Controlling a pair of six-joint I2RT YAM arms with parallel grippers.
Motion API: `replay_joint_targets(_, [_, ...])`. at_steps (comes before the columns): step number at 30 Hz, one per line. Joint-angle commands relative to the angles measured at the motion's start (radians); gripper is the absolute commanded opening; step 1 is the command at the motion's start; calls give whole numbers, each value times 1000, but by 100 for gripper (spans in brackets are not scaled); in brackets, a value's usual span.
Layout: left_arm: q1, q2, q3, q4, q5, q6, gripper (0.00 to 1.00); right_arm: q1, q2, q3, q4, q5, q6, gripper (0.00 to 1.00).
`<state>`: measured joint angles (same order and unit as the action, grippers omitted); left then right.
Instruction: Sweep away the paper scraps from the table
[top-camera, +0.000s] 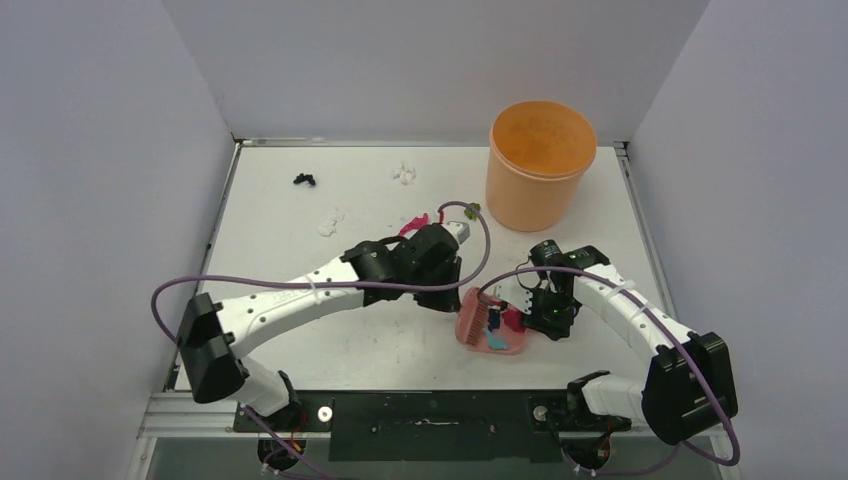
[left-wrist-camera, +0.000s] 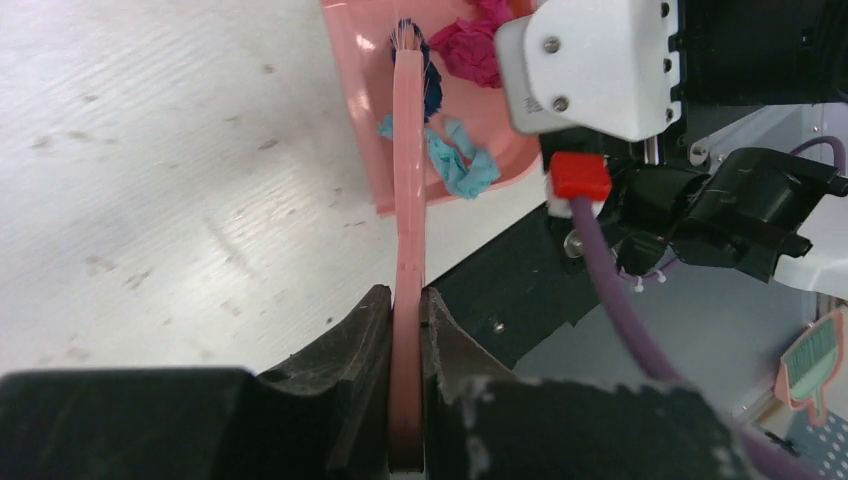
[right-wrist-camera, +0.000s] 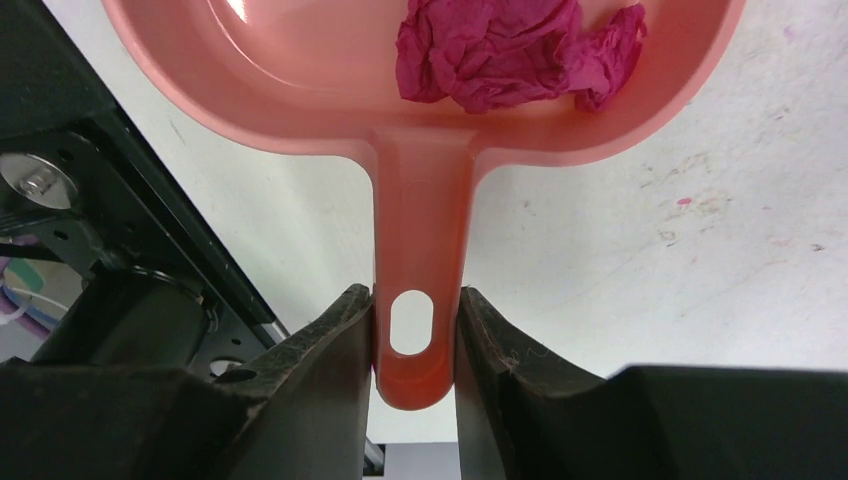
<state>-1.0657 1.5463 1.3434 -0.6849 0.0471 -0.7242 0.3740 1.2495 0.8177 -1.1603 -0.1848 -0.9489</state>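
Observation:
My left gripper (left-wrist-camera: 407, 300) is shut on the thin handle of the pink hand brush (left-wrist-camera: 407, 190), whose bristles reach into the pink dustpan (top-camera: 478, 330). The right gripper (right-wrist-camera: 412, 320) is shut on the dustpan's handle (right-wrist-camera: 420, 220). Lying in the pan are a magenta scrap (right-wrist-camera: 500, 50), a light blue scrap (left-wrist-camera: 455, 160) and a dark blue one (left-wrist-camera: 431, 88). Out on the white table (top-camera: 390, 345) lie a black scrap (top-camera: 304, 181), two white scraps (top-camera: 404, 174) (top-camera: 330, 224), a magenta scrap (top-camera: 414, 223) and a green one (top-camera: 472, 210).
An orange bucket (top-camera: 540, 165) stands open at the back right of the table. Grey walls close in the left, back and right sides. The black mounting plate (top-camera: 430, 425) of the arms runs along the near edge, in front of the dustpan.

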Motion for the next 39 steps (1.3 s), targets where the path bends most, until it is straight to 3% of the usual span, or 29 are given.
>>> replay_joint_targets(1, [37,-193,62,-187,-206,52,0,7,-49,3,51,-78,22,5])
replay_joint_targets(7, [183,-296,63,-381,-345,177,0,41,-53,-6,94,-78,55,5])
replay_joint_targets(13, [232,-281,28,-500,-643,278,0,156,-1,-1,164,-37,186,5])
replay_joint_targets(19, [271,-178,-19,-508,-696,319,0,220,93,41,183,22,268,5])
replay_joint_targets(24, [295,-114,-73,-391,-626,362,0,258,142,84,188,31,294,5])
replay_joint_targets(31, [322,-64,-76,-219,-405,415,0,291,217,118,204,-4,323,5])
replay_joint_targets(39, [305,-147,-143,-62,-138,354,0,303,301,162,227,-15,338,5])
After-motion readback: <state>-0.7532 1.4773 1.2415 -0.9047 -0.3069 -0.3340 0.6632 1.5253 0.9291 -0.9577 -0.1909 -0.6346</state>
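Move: The scrap to fetch next, a pink one hidden beneath the left forearm, lies about 23 cm to the left of the brush-holding left hand, 11 cm farther out and some 16 cm below. The loaded dustpan's scoop is about 9 cm to this hand's right, level with it and 14 cm down; another pink scrap lies about 28 cm ahead and 9 cm left. From the right hand on the dustpan's handle, the scrap is about 45 cm left and 10 cm ahead. The left hand keeps its grip on the brush and lifts it away from the dustpan in a quick arc, rising about 7 cm and swinging some 24 cm left and 8 cm forward over the pink scrap, the wrist rolling so the brush tip swings leftward, then sinks about 10 cm on the scrap's far side and sweeps back right some 6 cm with the bristles against the scrap, rolling partly back. Meanwhile the right hand keeps hold of the handle and carries the dustpan about 8 cm left and slightly forward towards the scrap, lowering it a little, its mouth still facing left. ##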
